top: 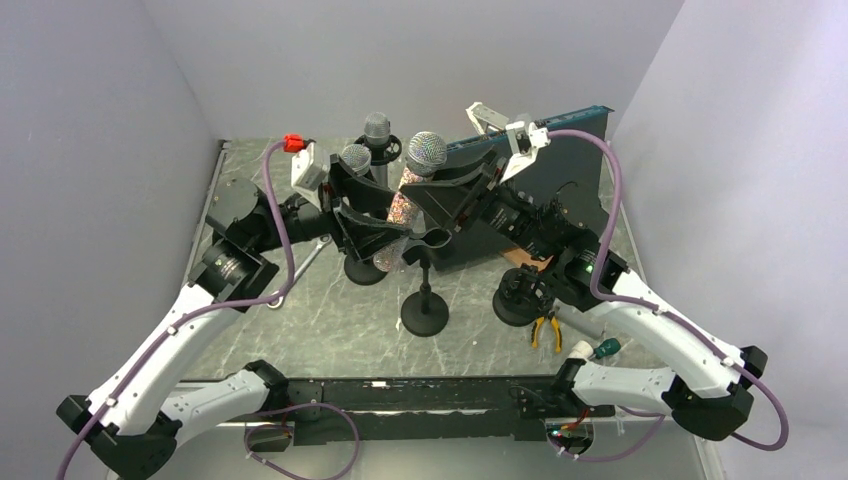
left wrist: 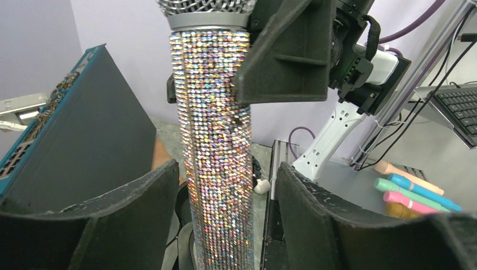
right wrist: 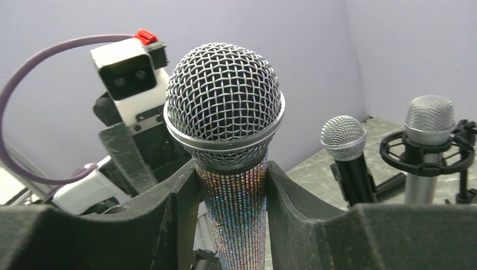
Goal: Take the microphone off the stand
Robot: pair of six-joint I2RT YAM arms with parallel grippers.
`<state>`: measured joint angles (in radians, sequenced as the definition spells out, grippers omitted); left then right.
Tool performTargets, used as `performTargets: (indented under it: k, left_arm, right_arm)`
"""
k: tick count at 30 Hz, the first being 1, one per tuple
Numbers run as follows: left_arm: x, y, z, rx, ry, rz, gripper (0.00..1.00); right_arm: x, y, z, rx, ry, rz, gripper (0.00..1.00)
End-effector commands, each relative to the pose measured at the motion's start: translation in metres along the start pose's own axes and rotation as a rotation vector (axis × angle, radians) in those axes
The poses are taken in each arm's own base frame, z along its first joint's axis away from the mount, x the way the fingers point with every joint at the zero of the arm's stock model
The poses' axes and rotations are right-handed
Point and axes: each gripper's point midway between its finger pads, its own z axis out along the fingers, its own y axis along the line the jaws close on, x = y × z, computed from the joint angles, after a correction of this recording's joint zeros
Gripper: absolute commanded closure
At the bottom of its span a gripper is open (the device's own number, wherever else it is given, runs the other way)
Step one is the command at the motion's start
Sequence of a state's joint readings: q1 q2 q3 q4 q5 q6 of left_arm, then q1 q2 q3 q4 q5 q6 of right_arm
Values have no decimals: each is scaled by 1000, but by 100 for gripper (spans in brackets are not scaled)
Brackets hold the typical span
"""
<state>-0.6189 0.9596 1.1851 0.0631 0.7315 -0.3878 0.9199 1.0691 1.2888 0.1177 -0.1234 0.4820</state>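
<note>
The microphone (top: 405, 205) has a rhinestone-covered body and a silver mesh head (top: 426, 152). It stands tilted at the table's middle, its lower end just left of the black stand's clip (top: 437, 240). I cannot tell if clip and microphone touch. The stand's round base (top: 424, 318) sits on the table. My right gripper (right wrist: 233, 197) is shut on the microphone (right wrist: 225, 95) just below the head. It also shows in the top view (top: 450, 190). My left gripper (left wrist: 225, 225) is open around the lower body (left wrist: 216, 169), with a gap on each side. It also shows in the top view (top: 375, 235).
Two other microphones (top: 356, 158) (top: 377, 128) stand on stands behind, also in the right wrist view (right wrist: 343, 135) (right wrist: 430, 121). A dark box with a blue edge (top: 540, 170) stands at the back right. Yellow pliers (top: 545, 328) and a green-handled tool (top: 605, 348) lie front right.
</note>
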Motion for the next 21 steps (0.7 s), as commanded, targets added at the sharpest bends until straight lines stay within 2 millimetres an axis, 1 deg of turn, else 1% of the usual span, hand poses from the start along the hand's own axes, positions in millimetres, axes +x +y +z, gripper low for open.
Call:
performTargets:
  k: [1, 5, 7, 10, 11, 13, 14, 15, 16, 17, 18, 21]
  left_arm:
    - [-3, -2, 3, 14, -14, 3, 36]
    - [1, -1, 3, 15, 11, -7, 54]
    - [3, 0, 2, 6, 21, -3, 64]
    - [5, 4, -5, -46, 40, 10, 92]
    - [3, 7, -7, -71, 41, 34, 100]
    - [4, 14, -15, -139, 61, 63, 100]
    - [2, 17, -19, -174, 64, 81, 100]
    - [-1, 22, -25, -224, 63, 103, 100]
    - [-3, 28, -31, -275, 61, 126, 100]
    - [-6, 33, -39, -330, 59, 149, 100]
    - [-10, 41, -48, -404, 58, 171, 100]
    - [-22, 72, -85, -681, 58, 239, 100]
  right_arm:
    - [-23, 26, 1, -112, -84, 48, 100]
    - [-17, 24, 3, -110, -71, 53, 100]
    - [-14, 21, 4, -105, -65, 57, 100]
    - [-8, 18, 5, -93, -53, 54, 99]
    - [-7, 16, 5, -85, -48, 48, 88]
    - [-7, 11, 5, -51, -36, 33, 53]
    - [-9, 7, 4, -27, -35, 22, 37]
    - [-9, 1, 3, 5, -32, 9, 24]
    - [-10, -5, 0, 41, -37, 2, 14]
    - [-12, -11, -4, 78, -45, -5, 6]
    - [-14, -17, -8, 114, -54, -15, 2]
    - [-23, -29, -22, 193, -83, -61, 1]
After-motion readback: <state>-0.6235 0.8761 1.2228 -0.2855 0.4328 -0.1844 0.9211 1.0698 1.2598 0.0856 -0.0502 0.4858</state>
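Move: The sparkly microphone, still gripped below its head by the right hand, stands nearly upright between the left hand's open fingers, its middle about 3 cm above and 1 cm ahead of that hand. From the right hand its middle lies some 4 cm below, 2 cm back and 1 cm to the left. From the left hand, the empty stand's clip is roughly 4 cm ahead, 4 cm right and 22 cm below; the black microphone is about 16 cm ahead, 9 cm left and 22 cm below. The left hand shuts its fingers on the microphone's sparkly body below the middle while the right keeps its hold under the head, and both sink slightly together before the right opens wide and lets go, ending about 2 cm lower. With its grip kept, the left, already sinking, swings the microphone left and forward out of the right fingers, about 4 cm left, 3 cm forward and 3 cm down in all, turning nearly 20 degrees counter-clockwise. ##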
